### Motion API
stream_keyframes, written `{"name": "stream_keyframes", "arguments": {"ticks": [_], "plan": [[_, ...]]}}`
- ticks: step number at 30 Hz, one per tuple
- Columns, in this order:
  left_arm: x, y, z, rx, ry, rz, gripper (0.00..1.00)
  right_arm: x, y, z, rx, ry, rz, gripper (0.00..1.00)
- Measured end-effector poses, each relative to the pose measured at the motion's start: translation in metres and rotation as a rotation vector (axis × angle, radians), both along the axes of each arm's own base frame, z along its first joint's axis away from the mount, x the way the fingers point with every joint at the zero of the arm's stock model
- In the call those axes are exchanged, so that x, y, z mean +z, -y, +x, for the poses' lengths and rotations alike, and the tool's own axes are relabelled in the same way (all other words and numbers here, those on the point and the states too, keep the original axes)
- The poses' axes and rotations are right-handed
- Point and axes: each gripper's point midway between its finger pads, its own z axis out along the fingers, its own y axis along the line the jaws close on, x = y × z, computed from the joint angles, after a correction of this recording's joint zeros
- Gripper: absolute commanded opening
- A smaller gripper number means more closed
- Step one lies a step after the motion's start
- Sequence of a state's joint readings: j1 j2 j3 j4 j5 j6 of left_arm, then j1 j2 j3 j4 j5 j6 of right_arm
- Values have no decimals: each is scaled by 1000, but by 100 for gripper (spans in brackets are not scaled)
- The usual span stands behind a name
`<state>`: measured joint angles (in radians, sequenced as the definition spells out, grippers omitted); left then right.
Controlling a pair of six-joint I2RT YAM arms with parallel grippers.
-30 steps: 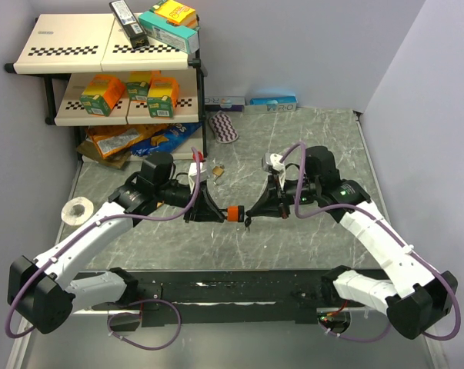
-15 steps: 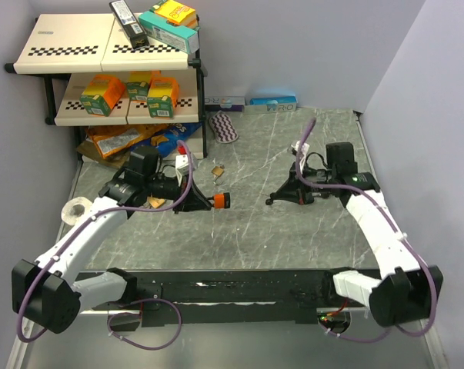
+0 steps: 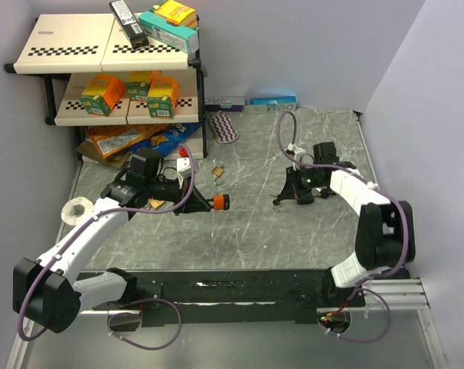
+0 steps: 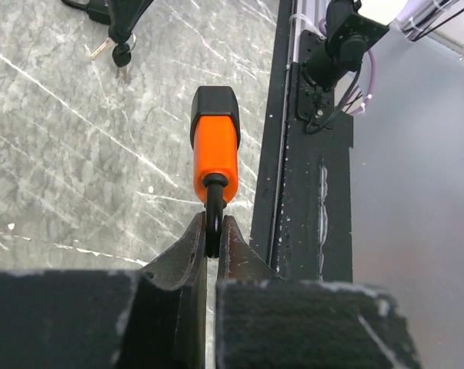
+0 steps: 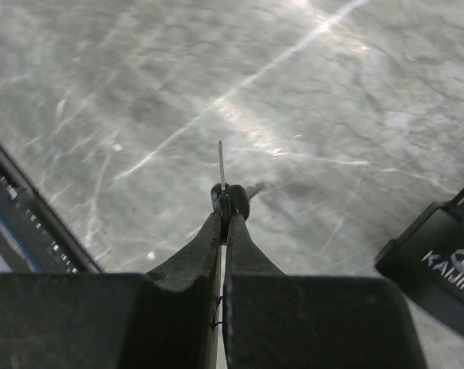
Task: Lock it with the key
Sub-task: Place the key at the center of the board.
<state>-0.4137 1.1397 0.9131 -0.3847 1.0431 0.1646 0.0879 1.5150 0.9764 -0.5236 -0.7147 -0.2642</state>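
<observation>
My left gripper [image 3: 207, 201] is shut on the black shackle of an orange padlock [image 3: 220, 201] with a black end cap. In the left wrist view the padlock [image 4: 215, 146] hangs out beyond my fingertips [image 4: 191, 238], above the table. My right gripper [image 3: 281, 199] is shut on a key bunch [image 5: 228, 198], with one thin key blade [image 5: 221, 161] pointing forward, low over the table. The bunch also shows at the top left of the left wrist view [image 4: 118, 52]. The two grippers are apart, facing each other across the table's middle.
A small brass padlock [image 3: 217, 172] lies on the marble table [image 3: 255, 238] behind the grippers. A dark padlock body marked KAIJING [image 5: 439, 254] sits at the right of the right wrist view. A shelf rack [image 3: 108, 77] with boxes stands far left; a tape roll [image 3: 78, 209] lies beside the left arm.
One second ago both grippers met at the table's middle, key at the padlock. Both have since pulled apart, the left leftward with the padlock, the right rightward with the keys.
</observation>
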Motion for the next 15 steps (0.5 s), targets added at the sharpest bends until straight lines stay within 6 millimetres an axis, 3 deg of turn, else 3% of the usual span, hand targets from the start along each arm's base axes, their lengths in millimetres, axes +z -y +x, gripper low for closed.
{"name": "stream_keyframes", "arguments": {"ticks": [4,15], "plan": [[-2,-1,2,3,14,8,1,-25,5,9,-36,-82,-24,0],[-12,-3,0,3,8,22,1,-45,25,40,-110,-97,-131,0]]}}
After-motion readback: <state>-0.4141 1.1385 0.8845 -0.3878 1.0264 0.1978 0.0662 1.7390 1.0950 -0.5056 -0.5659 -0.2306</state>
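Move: The right gripper already holds the key. The spot on the board it is heading for lies about 5 cm ahead, 3 cm right and 8 cm below. From this gripper, the black padlock is some 6 cm ahead, 8 cm right and 7 cm down, with loose keys about 6 cm farther right of the padlock. From the left gripper, still holding the orange padlock, that spot is roughly 15 cm ahead, 26 cm right and 21 cm below. Lower the right gripper about 5 cm towards the board with the key kept pinched in the shut fingers, carrying it some 4 cm forward and a little to the right as it sinks, so that it comes down just left of the black padlock. Let the wrist turn by roughly 10 degrees on the way, and don't open the fingers yet. ##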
